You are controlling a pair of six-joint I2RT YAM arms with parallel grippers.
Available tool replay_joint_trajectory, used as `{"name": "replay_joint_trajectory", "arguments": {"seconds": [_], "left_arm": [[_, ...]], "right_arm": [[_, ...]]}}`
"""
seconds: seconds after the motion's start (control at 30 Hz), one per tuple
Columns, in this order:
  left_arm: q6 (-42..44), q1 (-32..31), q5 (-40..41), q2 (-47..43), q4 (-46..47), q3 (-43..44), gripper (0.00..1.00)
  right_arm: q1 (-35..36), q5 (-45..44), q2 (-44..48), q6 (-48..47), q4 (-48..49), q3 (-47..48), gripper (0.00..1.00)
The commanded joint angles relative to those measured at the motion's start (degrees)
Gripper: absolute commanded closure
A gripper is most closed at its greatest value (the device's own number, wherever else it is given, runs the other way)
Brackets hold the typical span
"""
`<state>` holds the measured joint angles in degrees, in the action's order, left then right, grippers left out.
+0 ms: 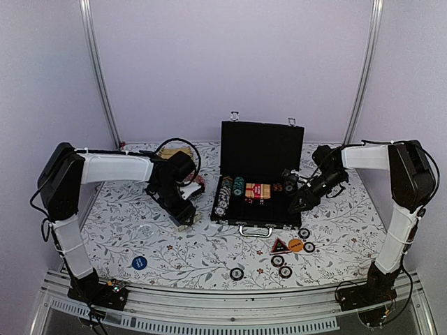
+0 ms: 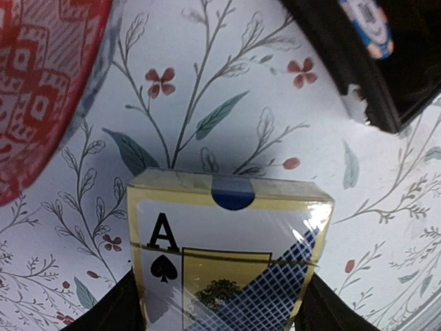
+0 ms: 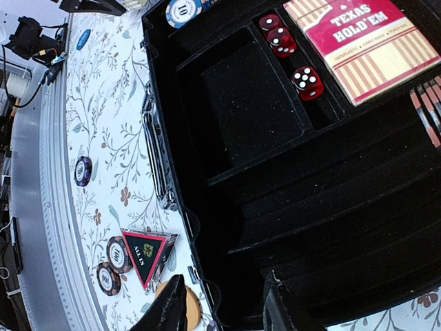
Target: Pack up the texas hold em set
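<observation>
The black briefcase (image 1: 262, 150) stands open mid-table with its lid upright, and chip stacks (image 1: 227, 192), a red card deck (image 3: 365, 41) and red dice (image 3: 306, 81) lie in its tray. To its left, low over the table, my left gripper (image 1: 183, 209) is shut on a gold-and-blue ace-of-spades card deck (image 2: 227, 234), one finger against each long side. Over the case's front right corner my right gripper (image 3: 222, 283) hangs open with nothing between its fingers. A red triangle (image 3: 145, 252), an orange disc (image 3: 189, 310) and loose chips (image 1: 281, 265) lie in front of the case.
A blue disc (image 1: 139, 262) lies near the front left edge. The pink-red patterned bowl (image 2: 41, 83) sits close beside the left gripper. A tan slatted mat (image 1: 174, 152) lies at the back left. The case's corner (image 2: 358, 76) is just right of the held deck.
</observation>
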<state>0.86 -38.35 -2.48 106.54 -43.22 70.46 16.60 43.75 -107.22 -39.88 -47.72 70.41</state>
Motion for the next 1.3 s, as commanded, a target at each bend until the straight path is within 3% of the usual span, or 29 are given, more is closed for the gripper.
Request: {"name": "replay_joint_trajectory", "arguments": {"seconds": [0.0, 0.23, 0.57, 0.77, 1.27], "left_arm": [[0.57, -4.8, -3.36, -0.97, -4.19, 8.22, 0.43], [6.42, -12.36, -2.55, 3.29, -2.71, 24.25, 0.41], [19.19, -14.23, -4.74, 21.69, 1.41, 44.6, 0.4], [24.41, -15.47, -1.3, 28.26, 3.05, 48.3, 0.39], [31.53, -18.61, 0.94, 32.48, 2.27, 47.4, 0.35]], "right_arm": [[0.48, 0.73, -1.3, -0.72, -0.92, 0.07, 0.6], [0.46, 0.98, -1.11, -1.12, -1.4, 0.42, 0.6], [0.42, 1.41, 0.41, -1.0, -1.54, 0.52, 0.6], [0.37, 0.43, 0.33, -1.06, -1.2, 0.24, 0.6], [0.37, -0.46, -0.41, -1.39, -1.16, -0.1, 0.6]]}}
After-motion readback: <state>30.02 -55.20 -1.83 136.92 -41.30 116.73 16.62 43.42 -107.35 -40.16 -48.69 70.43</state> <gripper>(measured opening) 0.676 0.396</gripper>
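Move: The left hand already grips the ace-of-spades card box; the empty compartment at the front of the open case lies about 26 cm to its right and 4 cm ahead, roughly at hand height. From that hand, the dice lie 8 cm ahead and 26 cm right, the red Texas Hold'em box 12 cm ahead and 27 cm right, and the row of blue-white chips 9 cm ahead and 14 cm right. The compartment is some 14 cm left of the right hand, 1 cm back and 4 cm below. Keeping its pinch on the card box, the left hand sweeps about 24 cm right in a quick arc, rising some 12 cm to carry the box over the case's left wall and chip rows, then sinking about 10 cm over the front compartment and drifting a few centimetres forward. The wrist turns some 45 degrees clockwise on the way and goes on turning once the hand is low, bringing the box round towards the compartment's line while the fingers stay closed on it. ##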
